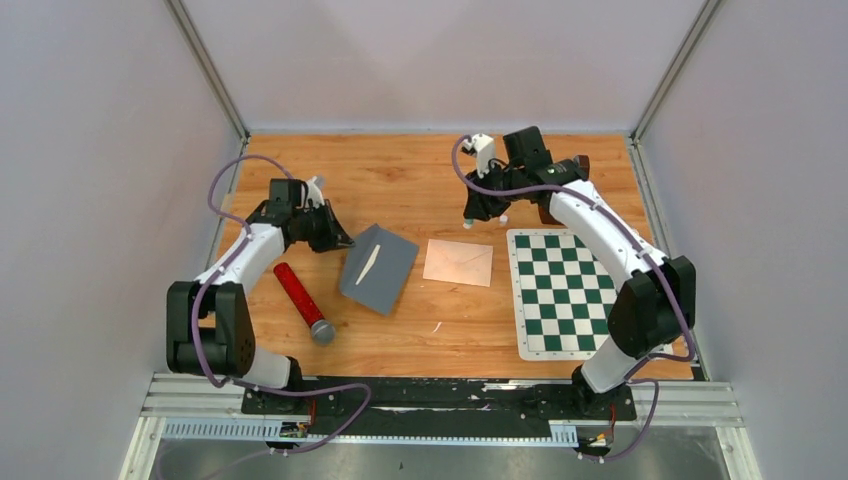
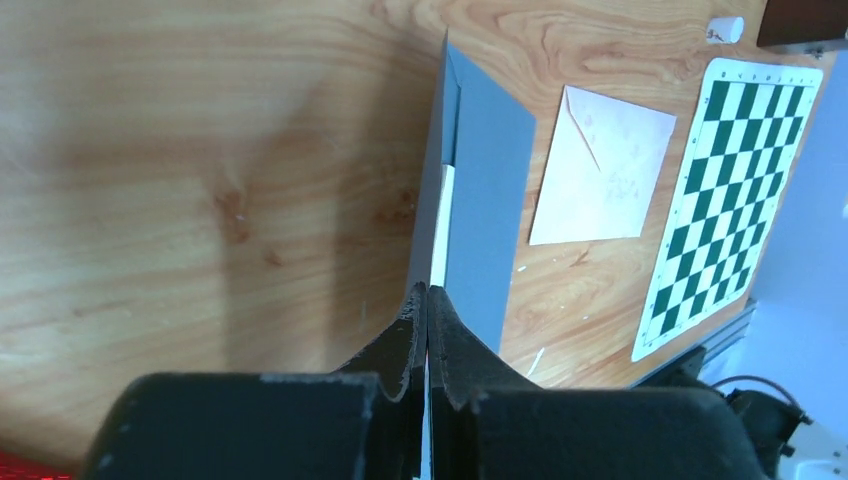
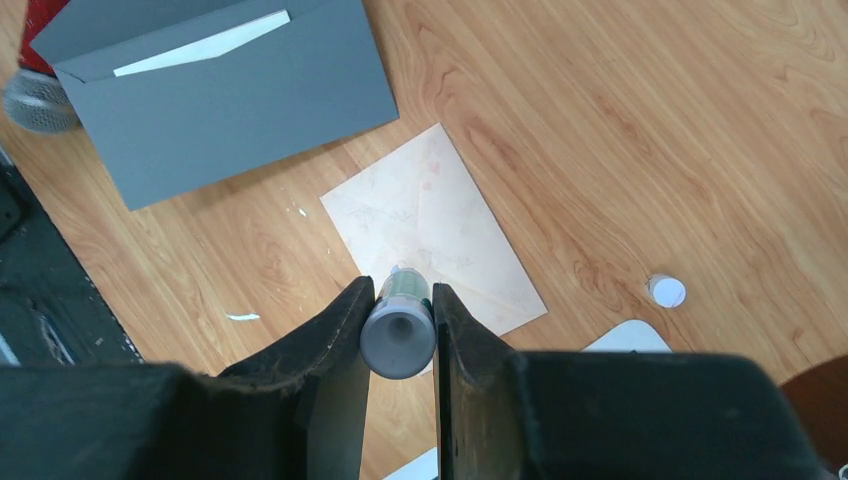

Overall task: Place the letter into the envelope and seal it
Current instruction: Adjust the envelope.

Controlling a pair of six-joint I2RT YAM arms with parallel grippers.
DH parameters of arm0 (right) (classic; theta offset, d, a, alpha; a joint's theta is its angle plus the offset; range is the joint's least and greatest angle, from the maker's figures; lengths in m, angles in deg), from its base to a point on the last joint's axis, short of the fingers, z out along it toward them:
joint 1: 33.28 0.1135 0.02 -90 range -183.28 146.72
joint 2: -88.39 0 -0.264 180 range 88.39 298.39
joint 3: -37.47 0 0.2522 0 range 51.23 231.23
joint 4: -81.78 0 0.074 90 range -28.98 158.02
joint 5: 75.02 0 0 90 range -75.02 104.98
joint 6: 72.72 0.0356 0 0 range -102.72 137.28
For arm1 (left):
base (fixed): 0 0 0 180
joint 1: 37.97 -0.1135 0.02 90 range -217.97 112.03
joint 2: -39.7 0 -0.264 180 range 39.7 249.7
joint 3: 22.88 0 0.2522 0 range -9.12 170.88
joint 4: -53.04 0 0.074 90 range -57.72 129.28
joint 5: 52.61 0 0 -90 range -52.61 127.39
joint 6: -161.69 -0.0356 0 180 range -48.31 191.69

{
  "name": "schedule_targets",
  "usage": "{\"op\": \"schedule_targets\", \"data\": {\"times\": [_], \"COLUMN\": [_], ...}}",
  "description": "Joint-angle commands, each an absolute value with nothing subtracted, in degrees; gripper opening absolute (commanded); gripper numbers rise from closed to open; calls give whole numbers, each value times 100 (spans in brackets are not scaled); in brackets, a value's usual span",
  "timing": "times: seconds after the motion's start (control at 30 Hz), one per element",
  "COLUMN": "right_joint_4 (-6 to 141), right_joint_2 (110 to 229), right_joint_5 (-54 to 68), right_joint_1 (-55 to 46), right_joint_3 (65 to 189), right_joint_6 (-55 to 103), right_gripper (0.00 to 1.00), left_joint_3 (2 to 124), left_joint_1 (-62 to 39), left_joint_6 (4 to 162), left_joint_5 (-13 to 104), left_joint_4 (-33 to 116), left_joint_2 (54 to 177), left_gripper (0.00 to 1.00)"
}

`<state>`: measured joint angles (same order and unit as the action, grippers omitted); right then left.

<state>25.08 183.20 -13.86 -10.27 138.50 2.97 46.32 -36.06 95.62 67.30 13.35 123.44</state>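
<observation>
The grey envelope (image 1: 385,275) (image 3: 240,100) lies left of centre on the wooden table. A strip of the white letter (image 1: 368,263) (image 2: 441,225) (image 3: 200,50) shows inside it under the flap. My left gripper (image 1: 338,240) (image 2: 427,290) is at the envelope's left edge, its jaws shut on the thin flap edge (image 2: 432,180). My right gripper (image 1: 483,207) (image 3: 400,300) hangs over the far end of a pale pink sheet (image 1: 458,262) (image 3: 430,225). It is shut on an uncapped glue stick (image 3: 398,340) that points down.
The glue stick's white cap (image 3: 667,291) (image 2: 724,29) lies on the wood beyond the pink sheet. A green-and-white chessboard mat (image 1: 560,290) covers the right side. A red microphone (image 1: 300,298) lies left of the envelope.
</observation>
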Motion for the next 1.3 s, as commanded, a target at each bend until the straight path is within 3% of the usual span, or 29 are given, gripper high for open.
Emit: {"op": "schedule_targets", "data": {"times": [0.0, 0.3, 0.4, 0.63, 0.87, 1.1, 1.27], "right_joint_4": [3216, 4090, 4047, 4030, 4247, 4241, 4215], "right_joint_2": [17702, 18376, 18733, 19581, 20251, 20666, 20649], "right_joint_5": [-796, -902, -1286, -1912, -1915, -1702, -1677], "right_joint_1": [-362, 478, 635, 957, 1280, 1425, 1479], "right_joint_3": [13313, 13233, 13542, 14007, 14648, 15098, 14961], "right_joint_6": [-126, -276, -304, -300, -236, -119, -143], "right_gripper": [0, 0, 0, 0, 0, 0, 0], "left_joint_3": [4033, 2245, 2123, 2043, 2223, 2292, 2116], "left_joint_1": [-3367, -3333, -3313, -3314, -3310, -3316, -3312], "left_joint_6": [11046, 12314, 12228, 12065, 11869, 11450, 11258], "left_joint_5": [6202, 5234, 5082, 5204, 5060, 5108, 5163], "left_joint_4": [2214, 3299, 3160, 3505, 3256, 3227, 3464], "left_joint_2": [11783, 10507, 10334, 10562, 10728, 10698, 10617], "left_gripper": [0, 0, 14, 28, 21, 38, 31]}}
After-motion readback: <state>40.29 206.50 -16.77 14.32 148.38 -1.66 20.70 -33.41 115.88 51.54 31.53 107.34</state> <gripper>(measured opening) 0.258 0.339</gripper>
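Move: The left fingers are shut on the flap of the dark envelope, which hangs tilted with its middle about 5 cm back, 7 cm to the right and 6 cm below the hand; the pale envelope lies 24 cm to the right, 2 cm back, and the microphone 10 cm left, 12 cm back, both on the table. The right hand holds the glue stick: from it the dark envelope's middle is about 20 cm left, 7 cm back and some 15 cm below, the pale envelope 3 cm left, 4 cm back. The left hand brings the dark envelope back about 5 cm and down 4, turning it some 25 degrees counter-clockwise, then opens its fingers about a third to let go of the flap and waits there with them around the flap's tip. Meanwhile the right hand, keeping its grip on the glue stick, sweeps about 20 cm left past the pale envelope, sinking 8 cm and drawing back 6 while turning some 30 degrees counter-clockwise, and stops with the stick's end above the dark envelope, no touch to be seen. ##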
